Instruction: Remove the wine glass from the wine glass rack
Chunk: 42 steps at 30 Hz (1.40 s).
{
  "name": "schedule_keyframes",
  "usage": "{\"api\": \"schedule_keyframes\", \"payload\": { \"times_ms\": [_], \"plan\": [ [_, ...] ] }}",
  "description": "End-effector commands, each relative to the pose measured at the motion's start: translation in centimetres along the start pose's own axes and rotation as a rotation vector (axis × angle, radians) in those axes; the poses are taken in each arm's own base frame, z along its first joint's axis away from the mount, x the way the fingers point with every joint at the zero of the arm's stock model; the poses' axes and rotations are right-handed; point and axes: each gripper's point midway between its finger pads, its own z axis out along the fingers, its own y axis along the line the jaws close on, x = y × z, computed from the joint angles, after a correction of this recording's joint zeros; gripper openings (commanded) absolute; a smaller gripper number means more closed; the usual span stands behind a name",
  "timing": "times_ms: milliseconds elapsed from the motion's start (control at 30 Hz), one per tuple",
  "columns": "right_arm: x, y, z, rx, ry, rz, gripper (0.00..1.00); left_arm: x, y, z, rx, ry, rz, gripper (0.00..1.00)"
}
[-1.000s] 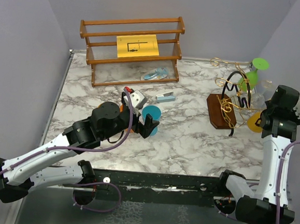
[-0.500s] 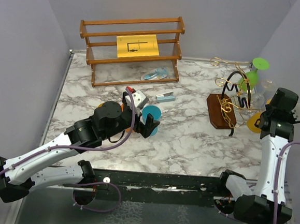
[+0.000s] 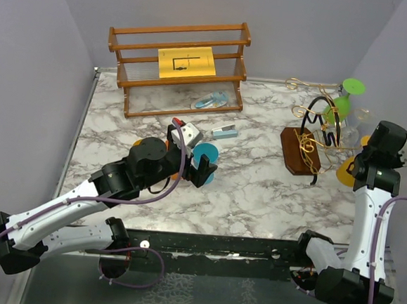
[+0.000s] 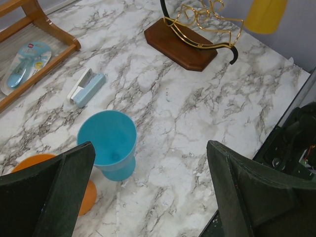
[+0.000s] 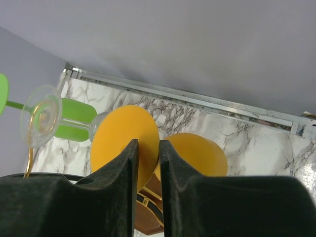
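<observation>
The wine glass rack (image 3: 300, 150) has a dark wooden base with gold and black wire arms, at the table's right. A green wine glass (image 3: 345, 100) and a clear one (image 3: 353, 128) hang on its far arms. My right gripper (image 3: 368, 163) is shut on the stem of a yellow wine glass (image 3: 347, 169) at the rack's right side. In the right wrist view the fingers (image 5: 132, 163) pinch between its foot (image 5: 118, 138) and bowl (image 5: 197, 153). My left gripper (image 4: 150, 163) is open and empty above a blue cup (image 4: 108, 143).
A slatted wooden shelf (image 3: 175, 65) with a yellow sheet stands at the back, a blister pack (image 3: 211, 101) on its lowest level. A small stapler (image 3: 225, 132) lies in front of it. An orange cup (image 4: 29, 165) sits beside the blue cup. Walls close in right and left.
My right gripper has shifted slightly right and toward the near edge with the yellow glass in it. The left arm has moved only a little.
</observation>
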Motion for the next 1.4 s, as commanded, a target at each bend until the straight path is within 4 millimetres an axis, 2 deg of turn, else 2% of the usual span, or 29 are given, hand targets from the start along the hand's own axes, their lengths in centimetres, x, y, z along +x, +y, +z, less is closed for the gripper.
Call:
{"api": "schedule_keyframes", "payload": {
  "times_ms": [0,200,300,567,800,1133,1367],
  "plan": [
    [0.2,-0.1,-0.4,-0.010,0.018,-0.009,0.17,0.6,-0.3,0.4,0.024,0.015,-0.001,0.99],
    [0.0,0.1,-0.3,-0.006,0.013,0.035,0.11,0.6,-0.3,0.5,0.023,0.018,-0.001,0.99],
    [0.2,0.4,-0.3,-0.008,0.021,0.097,0.01,0.7,-0.2,0.5,0.022,0.019,-0.002,0.99],
    [0.6,1.6,-0.2,-0.028,0.047,0.240,0.01,1.0,-0.1,0.9,0.019,0.035,-0.004,0.99],
    [0.5,2.2,-1.4,-0.069,0.078,0.353,0.01,1.2,0.0,1.0,0.018,0.041,-0.003,0.99],
    [0.9,2.1,-3.2,-0.082,0.139,0.469,0.01,1.2,-0.1,1.0,0.023,0.039,-0.006,0.99],
    [0.5,1.1,-4.2,-0.081,0.125,0.524,0.01,1.3,-0.3,1.0,0.033,0.041,-0.007,0.99]
  ]
}}
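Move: The yellow wine glass hangs foot up on the rack right at the right hand's fingertips, its middle only about 1 cm ahead and some 5 cm below. From the same hand, the clear glass is about 8 cm ahead and 1 cm left, the green glass about 16 cm ahead and 4 cm left, and the rack's wooden base 8 cm ahead, 11 cm left and far below. From the left hand, the yellow glass lies about 45 cm right and 6 cm ahead. The right fingers, already nearly closed, shut fully and pinch the yellow glass's thin stem just under its foot while the hand eases a centimetre or two forward and up. Keeping that pinch, the hand swings about 3 cm left and 2 cm back, towards the rack's middle, rolling some 25 degrees about its pointing direction, clockwise seen from behind the hand. ##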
